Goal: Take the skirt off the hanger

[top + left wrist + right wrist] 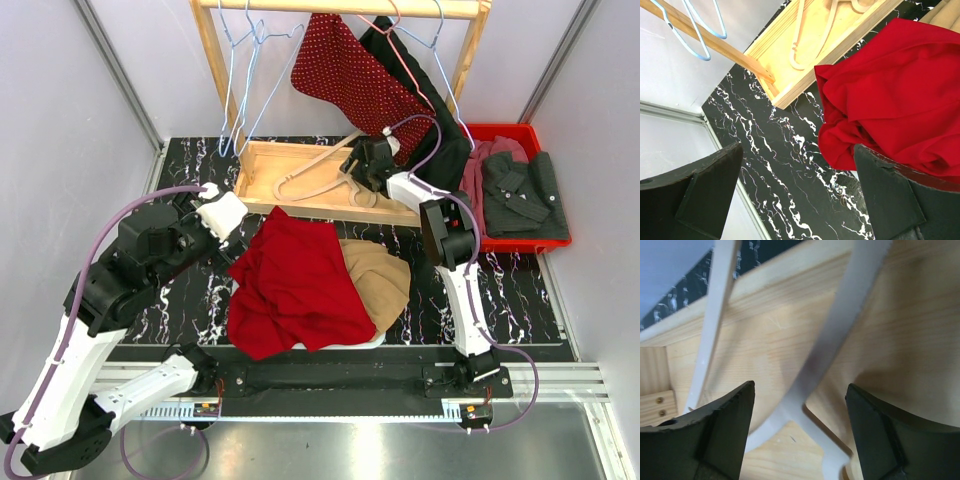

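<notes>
A plain red skirt [290,285] lies crumpled on the marble table, off any hanger, partly over a tan garment [385,280]. In the left wrist view its folds [890,90] are just past my right finger. My left gripper [225,215] [797,150] hovers open at the skirt's left edge, with only bare tabletop between the fingers. A pale bare hanger [320,175] [840,325] lies in the wooden tray [262,165] [910,340]. My right gripper [362,165] [800,386] is low over it, open, its fingers either side of the hanger's fork and apart from it.
A wooden rack [340,8] at the back carries blue wire hangers [245,70], a red dotted garment [350,75] and a black one [425,95]. A red bin [545,240] of dark clothes stands at the right. Grey walls close in on both sides.
</notes>
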`<move>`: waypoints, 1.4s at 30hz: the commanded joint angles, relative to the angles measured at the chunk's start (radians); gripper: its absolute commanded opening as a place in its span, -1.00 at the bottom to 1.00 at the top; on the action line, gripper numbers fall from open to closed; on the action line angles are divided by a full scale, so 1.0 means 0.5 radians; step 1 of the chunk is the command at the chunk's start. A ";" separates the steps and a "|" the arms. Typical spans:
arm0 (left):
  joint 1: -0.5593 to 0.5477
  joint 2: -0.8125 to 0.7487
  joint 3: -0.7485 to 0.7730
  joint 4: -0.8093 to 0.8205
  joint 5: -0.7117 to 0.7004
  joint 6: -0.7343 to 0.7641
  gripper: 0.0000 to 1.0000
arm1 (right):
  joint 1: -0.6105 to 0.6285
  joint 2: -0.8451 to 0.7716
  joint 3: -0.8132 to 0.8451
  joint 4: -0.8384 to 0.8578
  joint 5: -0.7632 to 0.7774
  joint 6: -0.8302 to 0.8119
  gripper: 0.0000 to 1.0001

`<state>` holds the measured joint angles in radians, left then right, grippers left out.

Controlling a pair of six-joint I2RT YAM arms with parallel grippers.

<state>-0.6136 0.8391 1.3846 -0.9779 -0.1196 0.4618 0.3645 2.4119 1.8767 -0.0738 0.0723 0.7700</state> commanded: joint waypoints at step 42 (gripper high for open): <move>0.104 -0.049 -0.232 0.023 0.301 0.067 0.97 | 0.112 -1.099 -0.731 1.084 -0.488 0.607 -1.00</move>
<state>-0.5644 0.8074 1.2938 -1.0088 0.0029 0.4431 0.4114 1.9842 1.5227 0.4599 -0.1524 1.0080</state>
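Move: The wooden hanger lies in the rack's tray, its neck almost between the right fingers: some 2 cm ahead of the right hand, 2 cm left and about 1 cm below. The dotted skirt hangs over it, about 3 cm ahead of the hand, 2 cm left and 30 cm up; the red skirt's pile lies 25 cm back and 11 cm left, roughly level. From the left hand, the hanger neck is some 38 cm ahead, 18 cm right and 31 cm below. Forward and left a couple of centimetres, the right hand slides over the hanger's neck and shuts its fingers on it, then lifts it steeply by some 23 cm, drawing back about 8 cm and easing left, up under the dotted skirt, while the fingers tip upward and the left side of the hand rolls up. The left hand, wide open, sinks about 3 cm. ##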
